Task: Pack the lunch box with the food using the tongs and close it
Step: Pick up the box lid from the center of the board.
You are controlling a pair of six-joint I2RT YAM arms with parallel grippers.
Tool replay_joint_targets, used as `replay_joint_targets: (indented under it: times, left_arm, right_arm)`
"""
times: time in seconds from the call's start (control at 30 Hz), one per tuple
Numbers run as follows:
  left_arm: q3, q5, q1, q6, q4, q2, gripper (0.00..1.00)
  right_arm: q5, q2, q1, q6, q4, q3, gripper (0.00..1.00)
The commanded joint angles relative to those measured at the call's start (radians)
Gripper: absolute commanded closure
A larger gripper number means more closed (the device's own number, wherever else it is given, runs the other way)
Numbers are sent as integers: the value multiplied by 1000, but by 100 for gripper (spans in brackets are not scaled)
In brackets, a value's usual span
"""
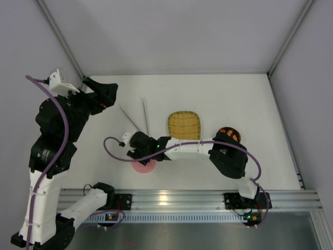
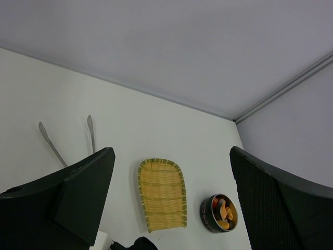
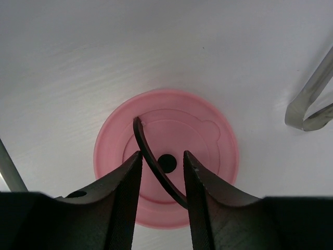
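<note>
The pink lid [image 3: 208,140] lies flat on the table near the front edge, also seen under the right wrist in the top view [image 1: 144,166]. My right gripper [image 3: 162,159] hangs tilted over it, its jaws narrowed to either side of the lid's thin black handle [image 3: 147,151], with a gap still showing. The steel lunch box [image 1: 229,134] stands uncovered at the right, with orange and dark food [image 2: 223,211] inside it. The silver tongs [image 1: 136,119] lie on the table behind the lid. My left gripper [image 1: 104,94] is raised at the far left, open and empty.
A yellow woven tray [image 1: 184,125] lies between the tongs and the lunch box, and nothing shows in it. The joined end of the tongs [image 3: 309,101] sits close behind the lid. Grey walls close in the table at the back and sides.
</note>
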Motion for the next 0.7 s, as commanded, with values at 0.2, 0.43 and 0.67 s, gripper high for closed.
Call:
replay_joint_targets:
  times: [0.2, 0.43, 0.67]
  left_arm:
    - [4, -62, 4, 22, 16, -12, 3]
    - [-22, -81, 4, 28, 36, 3, 2]
    - [-54, -114, 4, 36, 42, 3, 2]
  right_arm:
    - [37, -18, 24, 2, -15, 35, 83]
    - [60, -107, 24, 15, -33, 20, 100]
    - [183, -248, 18, 74, -125, 2, 100]
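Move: The lid's curved black handle already stands between the right hand's half-open fingers, with the lid's middle about 3 cm below and some 1 cm to the left. From this hand, the tongs lie about 22 cm ahead and 5 cm left, and the empty woven tray about 20 cm ahead and 20 cm right, both flat on the table. From the high left hand, the lid is roughly 6 cm back, 6 cm right and 44 cm down. The lid's handle is pinched as the right fingers close from a bit under half open to shut, the hand nearly still over the lid. Keeping hold, the right hand then rises about 5 cm from the table, drifting a little right and turning slightly clockwise. The empty, open left hand eases a couple of centimetres down, left and forward. ##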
